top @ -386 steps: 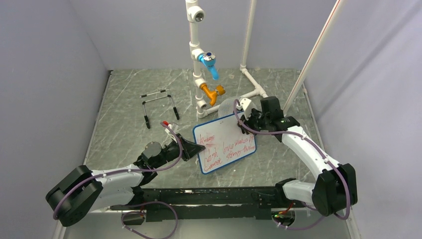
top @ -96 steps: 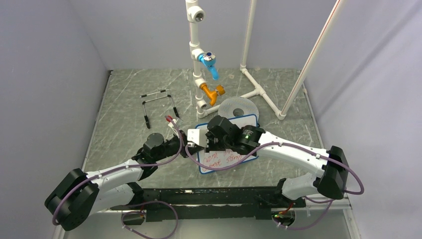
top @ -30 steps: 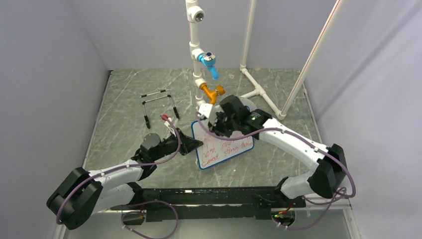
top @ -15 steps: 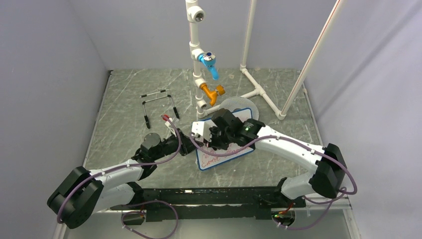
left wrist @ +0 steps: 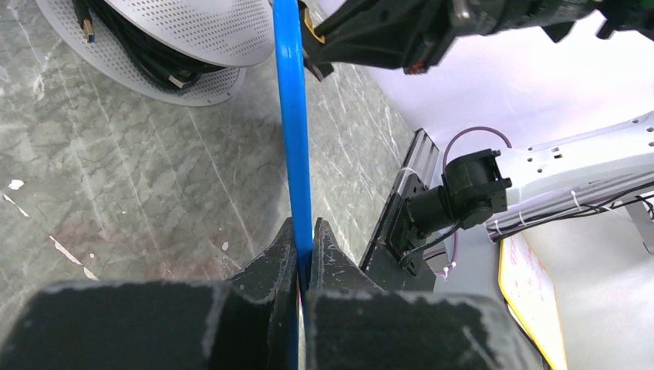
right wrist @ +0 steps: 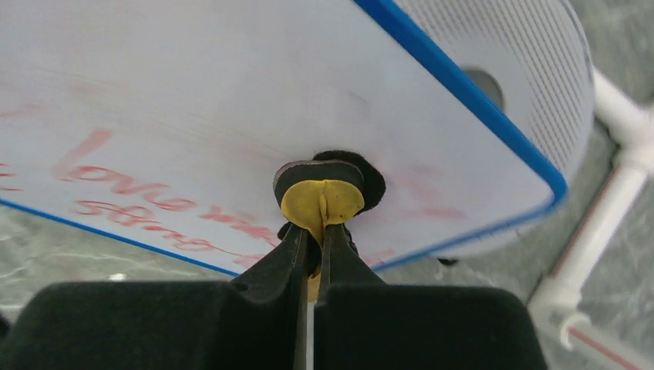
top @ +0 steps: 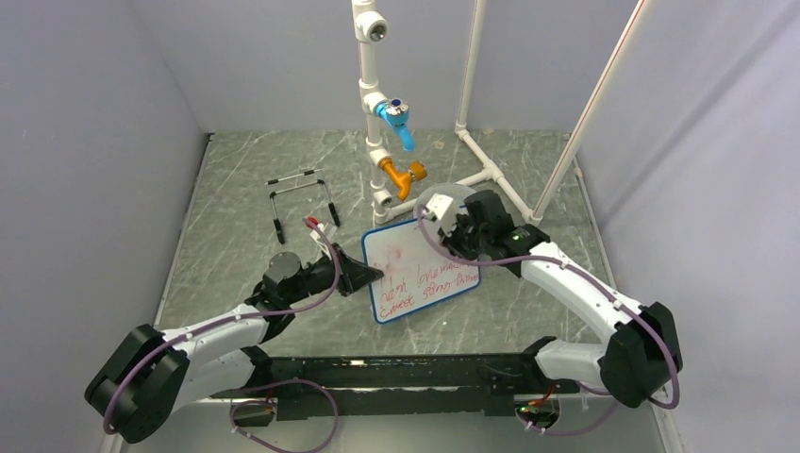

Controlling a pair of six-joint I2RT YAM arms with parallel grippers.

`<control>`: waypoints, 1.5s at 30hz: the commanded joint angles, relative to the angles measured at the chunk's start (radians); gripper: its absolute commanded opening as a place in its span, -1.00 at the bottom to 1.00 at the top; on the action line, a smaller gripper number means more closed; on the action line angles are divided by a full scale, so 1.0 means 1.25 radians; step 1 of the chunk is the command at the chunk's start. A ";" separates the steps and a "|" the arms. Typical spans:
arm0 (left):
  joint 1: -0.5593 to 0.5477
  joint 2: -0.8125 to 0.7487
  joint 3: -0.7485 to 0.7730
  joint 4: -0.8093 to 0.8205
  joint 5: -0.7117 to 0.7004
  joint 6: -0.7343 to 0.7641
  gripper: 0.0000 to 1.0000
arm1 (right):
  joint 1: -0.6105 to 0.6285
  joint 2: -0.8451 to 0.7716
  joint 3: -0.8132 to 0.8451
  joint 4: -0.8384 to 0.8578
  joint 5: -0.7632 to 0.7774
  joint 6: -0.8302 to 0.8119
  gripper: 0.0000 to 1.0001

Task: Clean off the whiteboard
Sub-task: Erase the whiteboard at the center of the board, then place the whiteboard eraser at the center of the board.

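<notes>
The whiteboard (top: 420, 269), white with a thin blue frame, is held tilted above the table. My left gripper (top: 366, 275) is shut on its left edge; in the left wrist view the blue frame (left wrist: 291, 116) runs straight up from between the jaws of the left gripper (left wrist: 303, 229). My right gripper (right wrist: 312, 231) is shut on a yellow eraser (right wrist: 321, 200) whose black felt face presses on the board (right wrist: 231, 85) near its upper right corner. From above, the right gripper (top: 455, 236) sits at that corner. Red writing (top: 429, 283) covers the lower half; the upper half shows faint pink smears.
A round grey perforated disc (top: 445, 199) lies right behind the board, also in the left wrist view (left wrist: 193, 35). A white pipe stand with a blue valve (top: 398, 118) and an orange valve (top: 406, 176) rises at the back. A wire stand (top: 302, 200) sits to the left.
My right gripper has swept the eraser from the board's upper right over to its left part, then back to its upper right corner. The left gripper keeps its hold on the board's edge.
</notes>
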 commanded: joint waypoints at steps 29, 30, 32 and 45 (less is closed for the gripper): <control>0.009 -0.054 0.016 0.036 0.116 0.064 -1.00 | -0.018 -0.020 0.187 -0.201 -0.384 -0.108 -1.00; 0.018 -0.063 0.015 0.022 0.108 0.070 -1.00 | -0.029 -0.038 0.168 -0.234 -0.389 -0.143 -1.00; 0.041 -0.082 0.014 -0.010 0.093 0.082 -1.00 | -0.034 -0.075 0.120 -0.294 -0.377 -0.221 -1.00; 0.088 -0.214 0.064 -0.199 0.019 0.176 -1.00 | 0.022 -0.105 -0.148 -0.248 -0.211 -0.306 -0.98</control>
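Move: Just back of the right hand, about 6 cm back, 3 cm left and 4 cm lower, is the middle of the red writing still on the whiteboard. The board's centre is roughly 3 cm back and 4 cm left of that hand, and its lower right corner 6 cm back and 7 cm right. The cable reel stands 11 cm ahead, 3 cm right and well below. From the left hand, the writing is about 10 cm right and 2 cm back. Keeping hold of the eraser, which starts against the board's face, the right hand sweeps quickly some 9 cm right and 5 cm forward, reverses about 16 cm left while rising, then drops back, down and right past the lower edge, ending turned about 25 degrees counter-clockwise. The left hand keeps pinching the board's left edge, drifting back slightly before shifting left and a little up. ##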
